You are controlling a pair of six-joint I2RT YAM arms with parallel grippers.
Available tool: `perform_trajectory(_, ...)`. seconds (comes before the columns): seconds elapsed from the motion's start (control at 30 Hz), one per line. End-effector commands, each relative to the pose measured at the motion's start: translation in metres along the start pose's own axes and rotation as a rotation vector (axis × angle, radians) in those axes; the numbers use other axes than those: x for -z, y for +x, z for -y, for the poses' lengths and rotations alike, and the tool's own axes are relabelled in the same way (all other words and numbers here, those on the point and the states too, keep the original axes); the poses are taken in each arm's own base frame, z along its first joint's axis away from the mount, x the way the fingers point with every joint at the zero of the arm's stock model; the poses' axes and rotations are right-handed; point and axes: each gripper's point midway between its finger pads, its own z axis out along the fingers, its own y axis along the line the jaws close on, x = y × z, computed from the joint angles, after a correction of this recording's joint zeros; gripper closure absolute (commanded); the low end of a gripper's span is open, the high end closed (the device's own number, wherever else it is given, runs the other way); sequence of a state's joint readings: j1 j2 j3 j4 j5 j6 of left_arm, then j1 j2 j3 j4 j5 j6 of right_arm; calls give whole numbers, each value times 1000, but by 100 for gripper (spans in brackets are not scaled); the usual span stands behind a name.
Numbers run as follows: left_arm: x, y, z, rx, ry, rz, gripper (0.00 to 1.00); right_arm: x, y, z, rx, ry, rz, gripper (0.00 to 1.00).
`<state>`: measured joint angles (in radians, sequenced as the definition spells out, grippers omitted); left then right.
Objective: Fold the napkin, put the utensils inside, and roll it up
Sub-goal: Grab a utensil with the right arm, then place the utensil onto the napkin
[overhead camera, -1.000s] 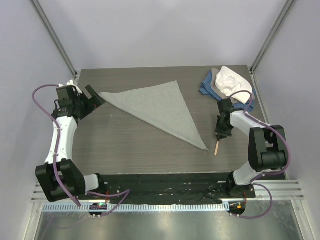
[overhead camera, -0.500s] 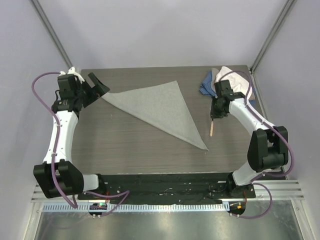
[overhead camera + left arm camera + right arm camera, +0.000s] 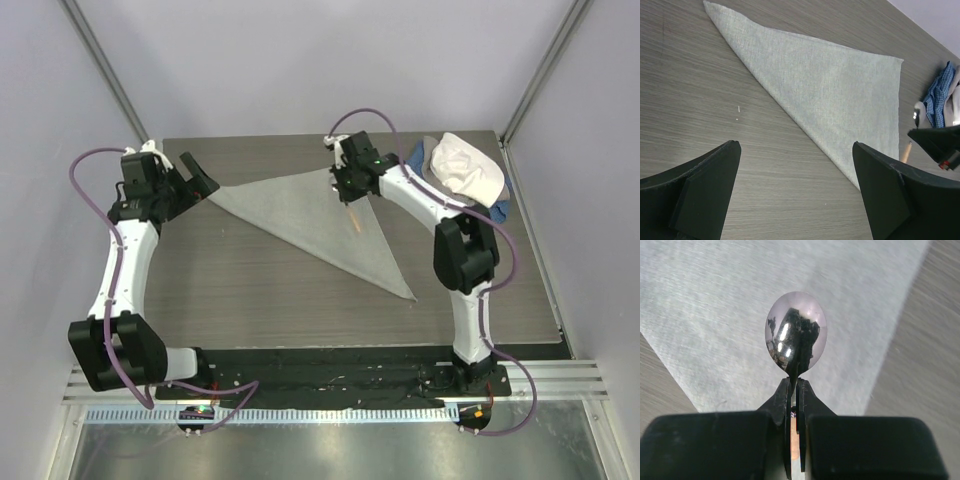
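The napkin [image 3: 320,215] lies folded into a light grey triangle on the wooden table, and it fills much of the left wrist view [image 3: 830,95]. My right gripper [image 3: 349,188] hovers over the napkin's far corner, shut on the spoon's neck. The spoon's shiny bowl [image 3: 795,337] sticks out past the gripper's tips [image 3: 794,382], with the napkin [image 3: 715,305] beneath. The wooden handle [image 3: 353,212] points toward the near side. My left gripper [image 3: 196,172] stands open and empty by the napkin's left corner, its fingers wide apart [image 3: 796,150] above bare table.
A heap of blue, grey and white cloths [image 3: 462,168] lies at the table's far right corner. Bare wood [image 3: 250,290] stretches along the near side. Frame posts rise at both far corners.
My right arm has carried the spoon from the table's right side, left and back, to above the napkin's far corner. The left gripper shifted slightly toward the back and stayed open.
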<state>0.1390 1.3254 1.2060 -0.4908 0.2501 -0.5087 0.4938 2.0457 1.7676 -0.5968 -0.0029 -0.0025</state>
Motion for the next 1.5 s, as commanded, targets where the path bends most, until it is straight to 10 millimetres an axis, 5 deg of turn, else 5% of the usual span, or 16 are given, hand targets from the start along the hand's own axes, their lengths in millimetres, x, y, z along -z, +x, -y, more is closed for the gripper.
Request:
perform_trajectory(0.0,-4,2,0,-17,14,-5,0,-9,-51,-39,175,-129,141,99)
perform_trajectory(0.17,-11,9,-5,-9,8,-33,0,-38,-44,-92,308,-272,124,99)
perform_trajectory(0.43,-13,11,-7,6,13,-43,0,-58,-29,-140,399,-377,64,99)
perform_trajectory(0.83,-13,13,-4,31,38,-51,0,-66,4,-151,404,-400,-46,99)
perform_trajectory(1.47,-10,12,-3,31,46,-45,0,-85,21,-153,485,-393,-83,95)
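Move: Below the right hand, which already holds the spoon, the folded napkin is centred about 8 cm to the left, level in reach and some 11 cm down. The spot by its long folded edge lies roughly 15 cm left and 4 cm back. The cloth pile stands about 31 cm to the right and 10 cm farther out. From the left hand, the napkin's middle is around 29 cm right, 5 cm ahead and 22 cm below. Swinging left about 15 cm over the napkin while sinking, the right hand carries the spoon towards the long edge and turns some 30 degrees counter-clockwise; it draws back about 4 cm on the way, then eases down the last bit almost straight. The fingers keep their pinch on the spoon's neck. The left hand, empty and open, only sinks a little off to the side. ##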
